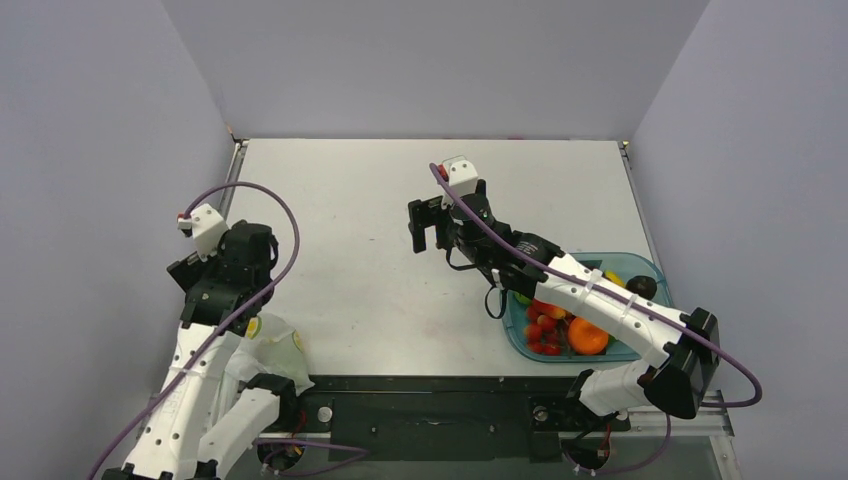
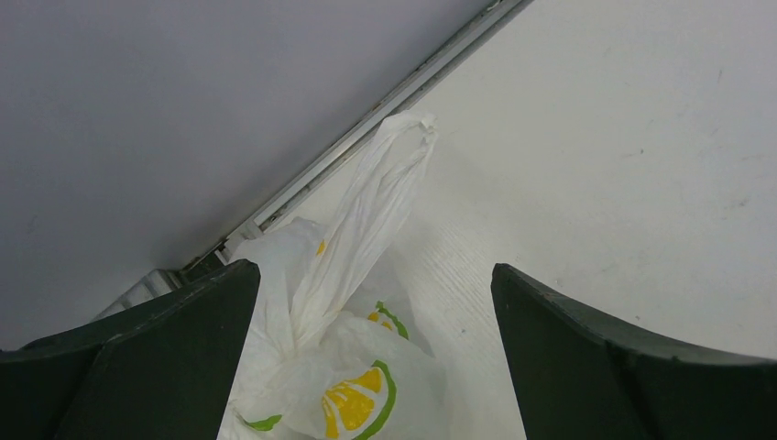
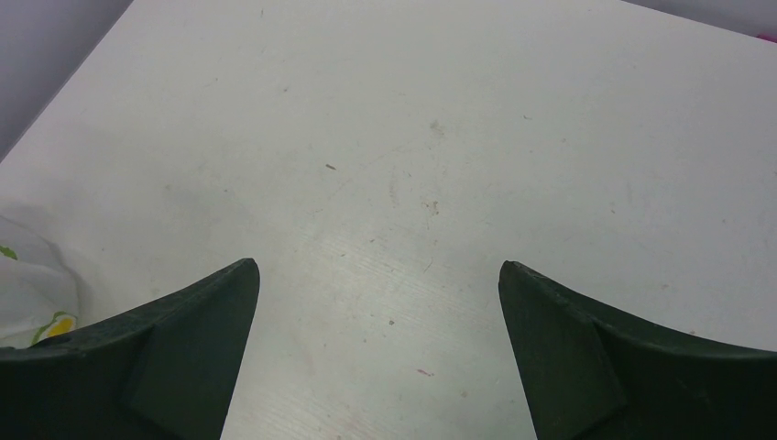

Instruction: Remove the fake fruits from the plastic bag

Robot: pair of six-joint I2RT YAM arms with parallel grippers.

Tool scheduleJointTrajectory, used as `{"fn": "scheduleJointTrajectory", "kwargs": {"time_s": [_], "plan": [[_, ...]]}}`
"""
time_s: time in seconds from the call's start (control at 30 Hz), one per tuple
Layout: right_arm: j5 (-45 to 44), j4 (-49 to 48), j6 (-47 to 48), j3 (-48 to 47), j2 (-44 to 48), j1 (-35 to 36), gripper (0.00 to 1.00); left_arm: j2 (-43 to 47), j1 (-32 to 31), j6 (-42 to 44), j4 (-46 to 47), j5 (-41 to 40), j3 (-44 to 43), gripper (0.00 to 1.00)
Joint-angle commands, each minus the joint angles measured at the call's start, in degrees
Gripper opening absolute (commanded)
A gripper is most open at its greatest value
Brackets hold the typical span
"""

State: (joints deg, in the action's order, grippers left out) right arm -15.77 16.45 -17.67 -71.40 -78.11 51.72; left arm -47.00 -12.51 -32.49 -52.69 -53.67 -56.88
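Observation:
The white plastic bag [image 1: 272, 345] with lemon prints lies crumpled at the table's near left edge, partly under my left arm. In the left wrist view the bag [image 2: 353, 367] lies between and below the fingertips, one handle stretched toward the wall. My left gripper [image 2: 376, 275] is open above it, holding nothing. The fake fruits lie in the teal tray [image 1: 650, 268] at the right: an orange [image 1: 588, 337], red strawberries [image 1: 540, 326], a dark fruit [image 1: 641, 287]. My right gripper [image 1: 430, 228] is open and empty over the bare table [image 3: 378, 270], left of the tray.
Grey walls close in the table on the left, back and right. A metal rail [image 2: 394, 96] runs along the left edge beside the bag. A corner of the bag [image 3: 27, 293] shows at the left of the right wrist view.

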Motion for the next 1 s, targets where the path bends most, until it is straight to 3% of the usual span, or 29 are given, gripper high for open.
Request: {"fn": "scheduleJointTrajectory", "kwargs": {"time_s": [0.0,0.37,0.43,0.53,0.57,0.83,0.9,0.97], "plan": [[-0.1,-0.9,1.4,-0.1,3.2,-0.2,1.0,-0.5,1.1,-3.6,-2.2,-3.1,2.2,0.99],[-2.2,-0.5,3.3,0.6,5.6,-0.1,1.0,-0.6,3.3,-30.5,-16.4,-3.4,5.1,0.99],[-3.8,-0.2,4.6,0.5,6.0,0.2,1.0,-0.9,3.6,-37.7,-20.3,-0.9,6.0,0.99],[-11.8,1.7,7.3,-1.2,5.4,2.3,1.0,-1.3,3.6,-55.7,-31.3,1.8,7.8,0.91],[-13.2,2.1,8.0,-1.3,5.5,2.9,1.0,-1.4,3.6,-57.7,-32.5,2.0,8.2,0.9],[-15.3,1.2,11.4,-0.7,6.8,6.6,1.0,-4.4,3.6,-59.8,-32.6,1.8,9.3,0.9],[-15.4,1.0,11.4,-0.4,7.0,6.6,1.0,-4.9,3.6,-58.4,-30.9,2.1,9.9,0.84],[-15.3,0.8,11.2,-0.1,7.3,6.6,1.0,-5.0,3.6,-54.7,-27.5,2.2,9.9,0.67]]}}
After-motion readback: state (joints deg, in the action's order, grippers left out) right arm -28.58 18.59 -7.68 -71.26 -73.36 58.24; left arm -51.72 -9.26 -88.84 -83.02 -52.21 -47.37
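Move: The plastic bag lies almost under the left hand: its middle is some 7 cm back, about 3 cm left and roughly 19 cm below. The tip of the bag's long handle lies about 8 cm ahead and 6 cm left of that hand, 23 cm down, and the left table rail runs level with the hand about 12 cm to its left, 23 cm below. From the right hand, the bag is roughly 38 cm left, 15 cm back and 21 cm down. The left hand sinks about 10 cm and draws back some 8 cm towards the bulk of the plastic bag, turning counter-clockwise by some 35 degrees so that its fingers end up pointing left and more steeply down at the bag; starting wide open, they narrow by about a quarter, mostly right at the end as the hand slows, and contact with the plastic can't be made out. Over the bare table, the empty right hand stays wide open, rising a little while easing back and right and tipping its fingers up by about 10 degrees. ##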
